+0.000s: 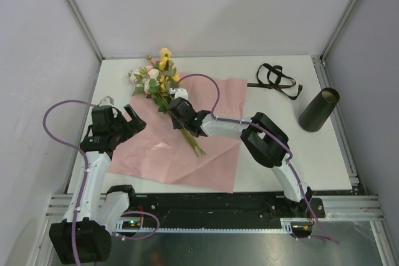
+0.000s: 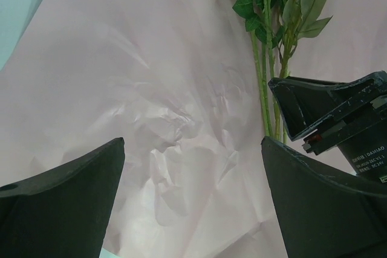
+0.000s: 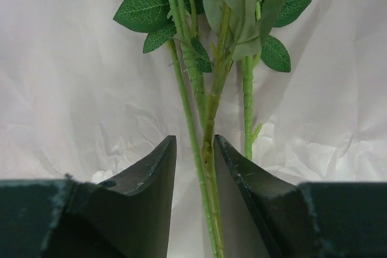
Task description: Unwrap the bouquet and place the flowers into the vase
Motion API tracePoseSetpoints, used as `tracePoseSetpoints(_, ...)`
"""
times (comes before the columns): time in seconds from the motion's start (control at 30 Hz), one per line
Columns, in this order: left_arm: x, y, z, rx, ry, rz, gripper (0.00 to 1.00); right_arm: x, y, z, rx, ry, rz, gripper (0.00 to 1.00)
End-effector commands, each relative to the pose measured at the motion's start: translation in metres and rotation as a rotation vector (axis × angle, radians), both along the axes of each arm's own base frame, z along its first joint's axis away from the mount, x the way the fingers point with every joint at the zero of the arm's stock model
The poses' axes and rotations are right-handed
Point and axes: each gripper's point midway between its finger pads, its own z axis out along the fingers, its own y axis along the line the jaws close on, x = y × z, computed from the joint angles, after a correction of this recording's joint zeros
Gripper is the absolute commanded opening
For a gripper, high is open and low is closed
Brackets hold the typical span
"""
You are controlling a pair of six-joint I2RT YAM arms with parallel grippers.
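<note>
The bouquet lies unwrapped: its pink paper [image 1: 209, 160] is spread flat on the table and the black ribbon [image 1: 277, 80] lies apart at the back right. The flowers [image 1: 156, 79] rest on the paper with the blooms to the back left and the stems [image 3: 208, 167] running toward me. My right gripper [image 3: 195, 140] straddles two stems with its jaws narrowed. The right finger touches a stem, a gap shows on the left, and a third stem lies outside. My left gripper [image 2: 192, 143] hovers wide open over the paper [image 2: 151, 77], left of the stems [image 2: 266, 89]. The dark vase [image 1: 318, 109] stands at the far right.
White walls close in the table at the back and both sides. The right arm's forearm [image 1: 267, 138] reaches across the paper's right part. In the left wrist view the right gripper [image 2: 329, 110] sits close on the right. A metal rail [image 1: 218, 207] runs along the near edge.
</note>
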Motion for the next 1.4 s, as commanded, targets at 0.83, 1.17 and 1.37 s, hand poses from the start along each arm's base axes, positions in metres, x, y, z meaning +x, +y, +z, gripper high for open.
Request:
tracePoseSetpoints(0.83,0.0,0.004,0.002,0.0,-0.009,0.031,1.0,0.02,0.008,0.015,0.035,0.004,0.019,0.32)
tracePoseSetpoints(1.17,0.001,0.004,0.003,0.0,-0.01,0.032,1.0,0.022,0.009,0.01,0.032,0.01,0.01,0.28)
tracePoseSetpoints(1.37,0.001,0.005,0.003,0.002,-0.011,0.033,1.0,0.028,0.006,0.025,0.04,-0.024,-0.005,0.07)
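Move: My right hand is low over the bouquet on the pink paper: the stems' middle part lies about 1 cm ahead of my fingertips and some 2 cm below. From this hand the flower heads are roughly 18 cm ahead and 8 cm left, and the cut stem ends about 11 cm back and 9 cm right. From my left hand, the stems' middle lies some 10 cm ahead, 13 cm right and 11 cm below. With my right hand I edge forward and right along the stems by about 1.5 cm, rise a little while easing back left, then sink about 2 cm onto the bouquet. Only near the end do my part-open fingers close, pinching the thick middle stem just below the leaves; the outer stem on the right stays outside them. ##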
